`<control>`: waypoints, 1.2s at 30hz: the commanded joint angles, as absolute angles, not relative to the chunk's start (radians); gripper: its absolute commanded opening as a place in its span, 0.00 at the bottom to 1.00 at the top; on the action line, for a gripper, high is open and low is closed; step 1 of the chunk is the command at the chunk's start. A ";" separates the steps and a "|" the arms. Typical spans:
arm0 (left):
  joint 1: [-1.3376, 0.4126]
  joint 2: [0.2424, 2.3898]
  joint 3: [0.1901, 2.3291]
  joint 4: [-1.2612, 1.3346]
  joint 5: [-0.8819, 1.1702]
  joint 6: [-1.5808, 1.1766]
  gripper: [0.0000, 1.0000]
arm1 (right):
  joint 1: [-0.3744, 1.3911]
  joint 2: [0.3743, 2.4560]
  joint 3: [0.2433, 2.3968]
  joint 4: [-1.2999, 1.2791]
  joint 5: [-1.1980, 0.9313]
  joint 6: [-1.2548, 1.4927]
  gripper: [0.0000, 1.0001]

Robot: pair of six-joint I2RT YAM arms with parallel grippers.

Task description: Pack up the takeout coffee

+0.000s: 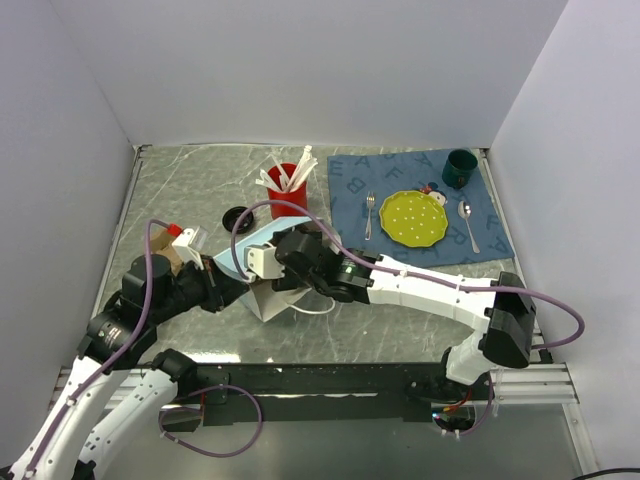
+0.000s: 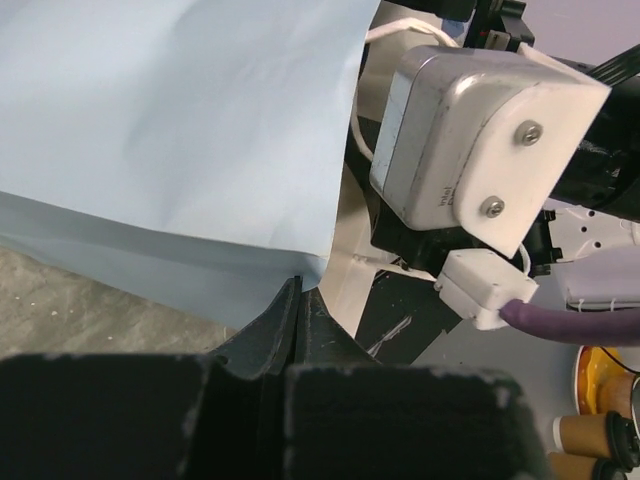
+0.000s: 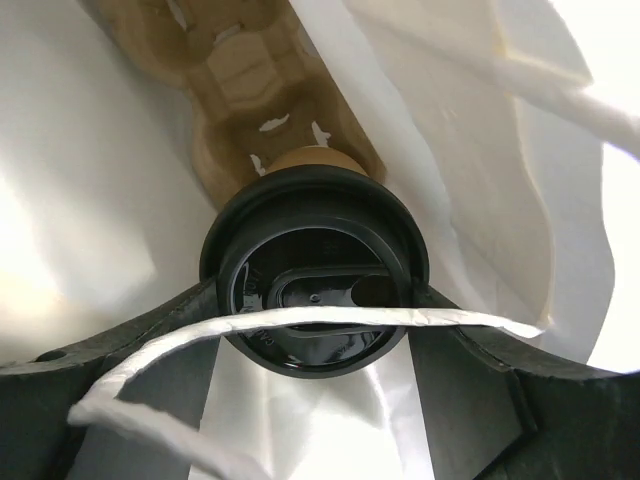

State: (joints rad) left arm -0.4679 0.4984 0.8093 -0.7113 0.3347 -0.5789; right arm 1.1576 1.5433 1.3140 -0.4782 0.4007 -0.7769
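The takeout coffee (image 3: pixel 315 270), a brown paper cup under a black lid, stands inside the paper bag (image 3: pixel 80 200), at the end of a brown pulp cup carrier (image 3: pixel 240 80). My right gripper (image 3: pixel 315 300) reaches down into the bag, its dark fingers (image 3: pixel 130 340) pressed against both sides of the lid. A white twisted bag handle (image 3: pixel 300 320) crosses in front of the lid. In the top view the light blue and white bag (image 1: pixel 240 255) sits near the table's front left. My left gripper (image 2: pixel 300 290) is shut on the bag's (image 2: pixel 170 120) upper edge.
A red cup of white utensils (image 1: pixel 287 185) and a loose black lid (image 1: pixel 238 215) stand behind the bag. On the blue placemat (image 1: pixel 350 180) at the right are a yellow plate (image 1: pixel 414 217), fork (image 1: pixel 369 215), spoon (image 1: pixel 467 222) and green cup (image 1: pixel 460 168). Brown paper cups (image 1: pixel 165 250) sit at the left.
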 commanded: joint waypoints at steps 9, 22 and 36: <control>-0.468 0.532 0.811 -0.656 0.353 -0.611 0.01 | 1.123 1.566 1.281 -0.316 0.206 -0.693 0.28; -0.468 0.546 0.864 -0.735 0.229 -0.598 0.01 | 1.150 1.347 1.499 -0.771 0.101 -0.490 0.28; -0.468 0.623 0.948 -0.770 0.247 -0.617 0.01 | 1.161 1.032 1.684 -1.103 0.135 -0.120 0.29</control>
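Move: The cup carrier inside the paper bag lies about 6 cm ahead, 7 cm left and 8 cm below the right hand, which already grips the lidded coffee inside the bag. From that hand, the red straw cup stands roughly 16 cm ahead, 2 cm right and 8 cm below; the loose lid about 15 cm ahead, 10 cm left and 13 cm below. From the left hand, fingers still shut at the bag's edge, the carrier is some 5 cm ahead, 8 cm right and 9 cm below. The right hand nudges left, then draws the held coffee some 20 cm up, back and right from the bag. ##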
